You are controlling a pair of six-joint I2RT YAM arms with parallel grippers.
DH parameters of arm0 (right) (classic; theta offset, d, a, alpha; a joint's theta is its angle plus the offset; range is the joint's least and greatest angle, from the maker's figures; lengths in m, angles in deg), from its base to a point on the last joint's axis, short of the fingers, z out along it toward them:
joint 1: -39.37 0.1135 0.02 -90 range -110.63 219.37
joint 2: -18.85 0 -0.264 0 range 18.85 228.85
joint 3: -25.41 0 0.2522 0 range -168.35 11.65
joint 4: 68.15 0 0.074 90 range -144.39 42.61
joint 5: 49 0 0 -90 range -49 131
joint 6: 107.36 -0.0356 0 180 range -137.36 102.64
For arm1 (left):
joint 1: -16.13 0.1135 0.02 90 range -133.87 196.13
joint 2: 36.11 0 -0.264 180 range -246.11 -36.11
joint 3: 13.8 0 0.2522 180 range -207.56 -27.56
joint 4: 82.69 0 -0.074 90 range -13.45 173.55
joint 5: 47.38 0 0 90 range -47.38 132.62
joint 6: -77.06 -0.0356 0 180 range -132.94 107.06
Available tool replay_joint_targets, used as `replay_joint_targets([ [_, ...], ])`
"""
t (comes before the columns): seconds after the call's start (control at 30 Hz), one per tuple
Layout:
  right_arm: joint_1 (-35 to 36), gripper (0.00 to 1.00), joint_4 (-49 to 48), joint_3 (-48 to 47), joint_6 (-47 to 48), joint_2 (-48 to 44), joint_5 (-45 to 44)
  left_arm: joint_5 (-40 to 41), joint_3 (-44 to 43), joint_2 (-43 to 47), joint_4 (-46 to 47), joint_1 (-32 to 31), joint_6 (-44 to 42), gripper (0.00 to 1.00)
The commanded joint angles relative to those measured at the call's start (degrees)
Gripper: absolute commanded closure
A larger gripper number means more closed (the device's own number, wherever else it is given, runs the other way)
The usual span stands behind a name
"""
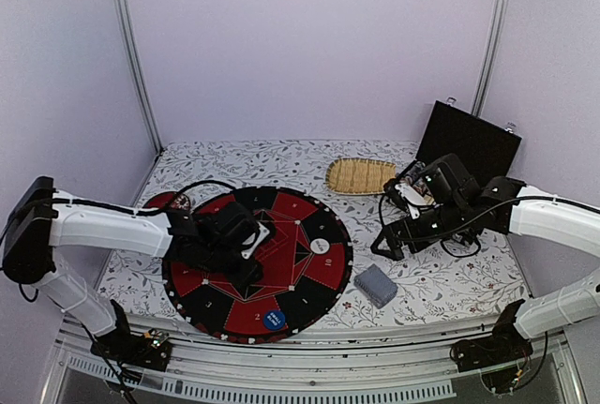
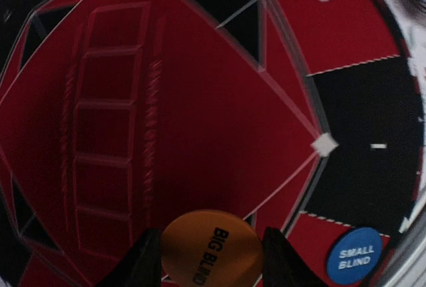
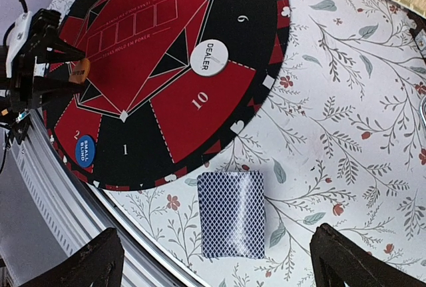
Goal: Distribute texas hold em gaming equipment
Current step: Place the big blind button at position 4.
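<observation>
A round red-and-black poker mat [image 1: 258, 263] lies on the floral table. My left gripper [image 2: 212, 260] is shut on an orange BIG BLIND button [image 2: 212, 247] over the mat's red part; from the right wrist, that button [image 3: 80, 72] shows between its fingers. A blue SMALL BLIND button [image 2: 353, 255] rests at the mat's near edge [image 1: 274, 320]. The white DEALER button [image 3: 210, 57] sits on the mat's right side. A deck of blue-backed cards [image 3: 231, 214] lies on the table just off the mat. My right gripper [image 3: 223, 260] hangs open above the deck, not touching it.
An oval straw tray [image 1: 361, 175] lies at the back of the table, with an open black case [image 1: 467, 142] to its right. A small red dish [image 1: 169, 202] sits left of the mat. The metal front rail [image 3: 66, 220] runs close by the deck.
</observation>
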Motion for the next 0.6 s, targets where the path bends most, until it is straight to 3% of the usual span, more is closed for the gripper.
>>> replay_joint_targets([
  [0.0, -0.3, 0.0, -0.3, -3.3, 2.5, 1.8, 0.8, 12.2, 7.5, 7.7, -2.8, 5.4, 21.1, 0.55],
  [0.2, -0.3, 0.01, -1.6, -3.2, 3.9, 1.8, 1.8, 18.8, 15.2, 16.8, -4.8, 16.1, 27.7, 0.54],
  [0.33, -0.3, 0.01, -1.4, -3.4, 4.9, 1.6, 1.6, 18.8, 19.9, 21.9, -3.5, 22.3, 30.7, 0.55],
  [0.57, -0.5, 0.01, -1.2, -4.4, 7.8, 1.7, 0.9, 17.9, 21.5, 20.5, -3.7, 32.0, 33.0, 0.61],
])
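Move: Position 4 on the mat, where the big blind button is being taken, lies about 19 cm to the left hand's left, 3 cm ahead and 5 cm below. The red plate sits some 22 cm ahead and 25 cm to the left; the small blind button lies about 11 cm back and 4 cm to the right, both at table height. From the right hand, position 4 is roughly 49 cm left, 2 cm ahead and 14 cm down. The big blind button, still pinched between the left fingers, is swept about 24 cm to the left across the near half of the mat to the outer part of position 4, staying low and almost level and slowing towards the end. The left hand swings some 60 degrees counter-clockwise on the way, its grip unchanged. ##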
